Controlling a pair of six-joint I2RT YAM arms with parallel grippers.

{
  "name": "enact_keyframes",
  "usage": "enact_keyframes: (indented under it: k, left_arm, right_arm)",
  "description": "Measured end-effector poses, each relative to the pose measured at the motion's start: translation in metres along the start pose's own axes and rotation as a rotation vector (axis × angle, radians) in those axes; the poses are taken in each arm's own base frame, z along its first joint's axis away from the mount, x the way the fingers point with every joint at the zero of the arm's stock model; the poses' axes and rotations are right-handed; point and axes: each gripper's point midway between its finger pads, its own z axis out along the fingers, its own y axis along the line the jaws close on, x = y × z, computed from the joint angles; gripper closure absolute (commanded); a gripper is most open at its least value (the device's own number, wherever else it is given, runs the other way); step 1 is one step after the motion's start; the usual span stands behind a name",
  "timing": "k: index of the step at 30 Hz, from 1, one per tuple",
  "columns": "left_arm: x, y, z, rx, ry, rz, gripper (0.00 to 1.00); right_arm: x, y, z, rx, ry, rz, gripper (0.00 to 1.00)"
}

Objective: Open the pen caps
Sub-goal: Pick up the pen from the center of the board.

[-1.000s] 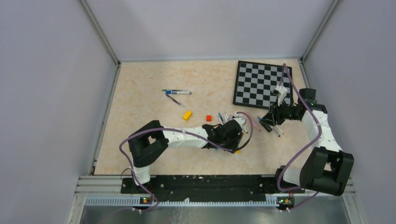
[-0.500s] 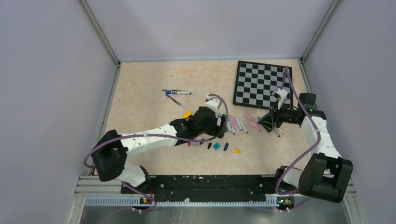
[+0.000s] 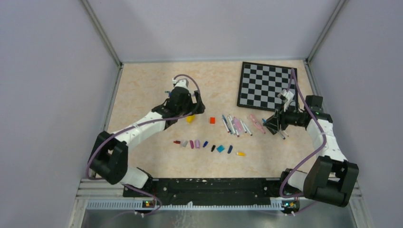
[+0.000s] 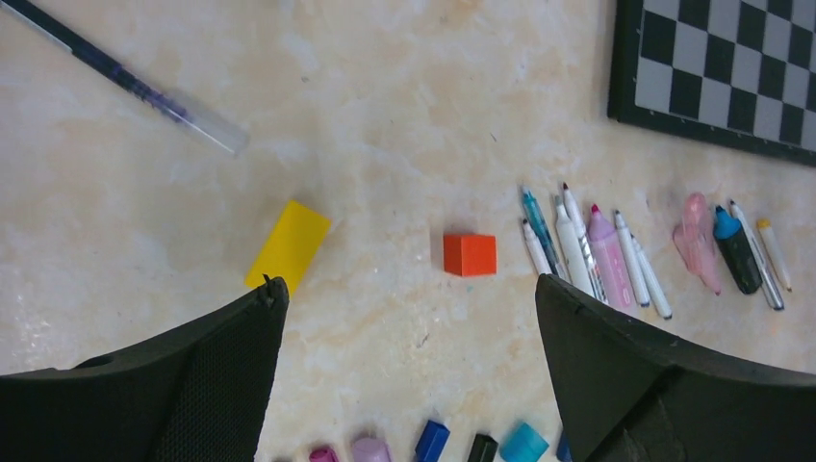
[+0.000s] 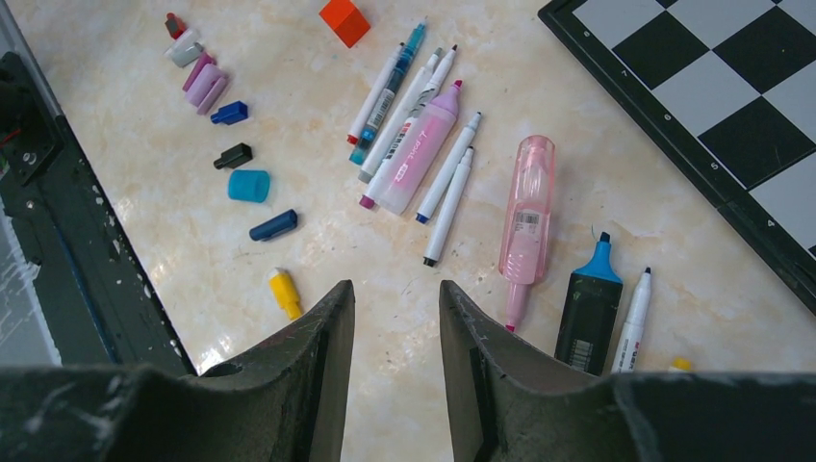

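Note:
Several pen caps point(image 3: 205, 144) lie in a row near the front, from red point(image 5: 174, 23) through cyan point(image 5: 248, 185) to yellow point(image 5: 284, 293). Uncapped pens point(image 3: 234, 124) lie side by side behind them, with a pink highlighter point(image 5: 527, 207) and a black-and-blue marker point(image 5: 589, 313) further right. My left gripper point(image 3: 185, 107) hangs wide open and empty, raised near the yellow block, with its jaws framing the red cube in the left wrist view point(image 4: 409, 289). A dark blue pen point(image 4: 125, 77) lies beyond it. My right gripper point(image 5: 396, 286) hovers by the pink highlighter, its jaws parted with nothing between them.
A chessboard point(image 3: 267, 85) lies at the back right. A yellow block point(image 4: 289, 245) and a small red cube point(image 4: 470, 254) sit to the left of the uncapped pens. Grey walls enclose the table on three sides.
My left arm has swung away from the pens and caps to the yellow block, and its gripper has opened wide. The right arm has barely moved.

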Motion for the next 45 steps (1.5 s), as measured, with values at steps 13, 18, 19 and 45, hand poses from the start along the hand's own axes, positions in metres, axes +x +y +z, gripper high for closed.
enact_keyframes:
  k: [13, 18, 19, 45]
  left_arm:
    - [-0.025, 0.074, 0.067, -0.434, 0.187, -0.104, 0.02]
    - [-0.011, 0.108, 0.073, -0.539, 0.266, -0.164, 0.11]
    - [-0.010, 0.113, 0.073, -0.552, 0.272, -0.173, 0.12]
    - [-0.032, 0.156, 0.107, -0.677, 0.320, -0.220, 0.87]
  right_arm:
    - [0.003, -0.001, -0.001, 0.005, -0.005, 0.005, 0.63]
    - [0.003, -0.002, -0.001, 0.006, -0.006, 0.001, 0.63]
    - [0.003, -0.002, -0.001, 0.006, -0.006, 0.001, 0.63]
    - [0.002, -0.003, -0.003, 0.013, -0.009, -0.003, 0.63]
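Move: The dark pen with the clear end lies about 13 cm ahead of the left hand, 12 cm to its left and some 11 cm below. A blue-and-white marker lies just beyond it, roughly 18 cm ahead and 10 cm left of the hand; the yellow block is only about 3 cm ahead and 5 cm left, the red cube 1 cm ahead and 7 cm right. From the right hand the pen is some 50 cm left and 20 cm ahead. The dark pen is caught near its clear end by the left hand's closing fingers. Wide open, the hand first shoots forward, then swings left and sinks past the yellow block, and finally eases forward and low over the table: some 12 cm forward and 11 cm each left and down in all. On the way the wrist tips about 30 degrees steeper and turns roughly 25 degrees counter-clockwise; the fingers narrow from wide open to nearly shut. ##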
